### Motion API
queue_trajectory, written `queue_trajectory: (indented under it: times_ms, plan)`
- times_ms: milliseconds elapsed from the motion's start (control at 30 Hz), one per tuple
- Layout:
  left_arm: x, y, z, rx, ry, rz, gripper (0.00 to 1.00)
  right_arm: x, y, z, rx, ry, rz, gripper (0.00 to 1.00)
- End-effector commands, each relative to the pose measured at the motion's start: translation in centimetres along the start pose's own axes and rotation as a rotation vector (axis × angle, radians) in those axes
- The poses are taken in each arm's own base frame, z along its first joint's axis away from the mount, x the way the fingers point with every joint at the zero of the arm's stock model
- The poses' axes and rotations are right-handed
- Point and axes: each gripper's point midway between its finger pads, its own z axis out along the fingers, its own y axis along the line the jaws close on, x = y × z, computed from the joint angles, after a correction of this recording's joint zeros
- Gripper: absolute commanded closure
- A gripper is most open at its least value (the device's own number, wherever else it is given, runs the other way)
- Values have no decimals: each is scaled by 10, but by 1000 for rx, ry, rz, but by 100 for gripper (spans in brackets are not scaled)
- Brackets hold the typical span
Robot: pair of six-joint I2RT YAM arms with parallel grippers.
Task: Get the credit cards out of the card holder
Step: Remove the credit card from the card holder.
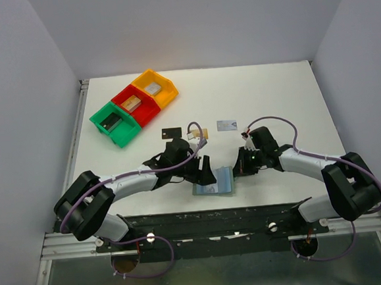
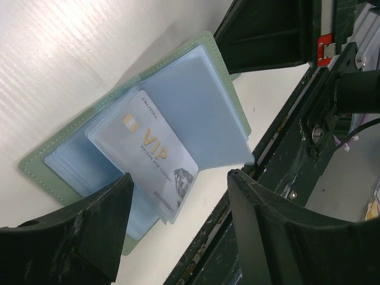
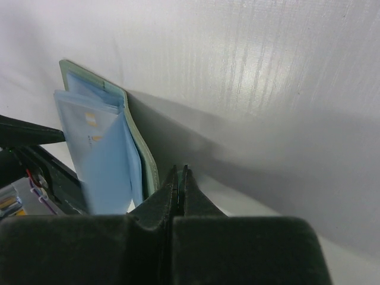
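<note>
The grey-green card holder (image 1: pixel 215 182) lies open near the table's front edge, its pale blue sleeves up. A silvery VIP credit card (image 2: pixel 155 155) sticks halfway out of a sleeve. My left gripper (image 2: pixel 181 176) is open, its fingers straddling that card's free corner without touching it. My right gripper (image 3: pixel 179 172) is shut at the holder's right edge (image 3: pixel 140 161), with a sliver of green pinched between its tips. Three more cards lie flat farther back: a black card (image 1: pixel 170 132), a gold-tan card (image 1: pixel 203 133) and a silvery card (image 1: pixel 226 125).
Green (image 1: pixel 114 122), red (image 1: pixel 135 105) and yellow (image 1: pixel 154 88) bins holding blocks stand in a diagonal row at the back left. The table's black front rail (image 2: pixel 279 148) runs right beside the holder.
</note>
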Motion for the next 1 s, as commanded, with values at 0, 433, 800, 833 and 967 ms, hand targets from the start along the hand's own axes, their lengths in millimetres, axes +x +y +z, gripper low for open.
queue_trajectory:
  times_ms: [0, 433, 800, 833, 967]
  plan:
    - [-18, -23, -3, 58, -33, 73, 26, -9, 6, -4, -6, -22, -32, 100]
    - [-11, 10, -11, -132, -62, 0, 27, -8, -1, -9, 42, -30, -31, 100]
    - [-1, 46, -24, -326, -77, -88, 29, -21, -14, -32, 191, -90, -50, 67]
    - [-1, 48, -26, -341, -84, -89, 29, -26, -13, -37, 210, -107, -60, 63]
    - [-7, 59, -42, -434, -137, -97, 28, -42, -11, -63, 274, -174, -104, 50]
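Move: The left hand, wide open, hovers over the card holder's left half, with the VIP card some 5 cm below it, about 1 cm back and 1 cm to the right. The holder's snap strap lies about 12 cm to its right and 1 cm back; the gold card on the table is roughly 19 cm ahead and 3 cm left. The right hand's shut fingers already pinch that strap, and the VIP card lies about 11 cm left of it, 2 cm back and 1 cm lower. The left hand, fingers still wide open, first eases up and slightly right over the card holder, then swings back left about 5 cm, sinking some 3 cm and drifting forward, off the VIP card to the holder's left side, while its fingertips swing forward and tip more downward. The right hand keeps its pinch on the snap strap at first, then opens to nearly half and lets go, drawing right and up about 4 cm and slightly forward as its fingers tilt more steeply down. ##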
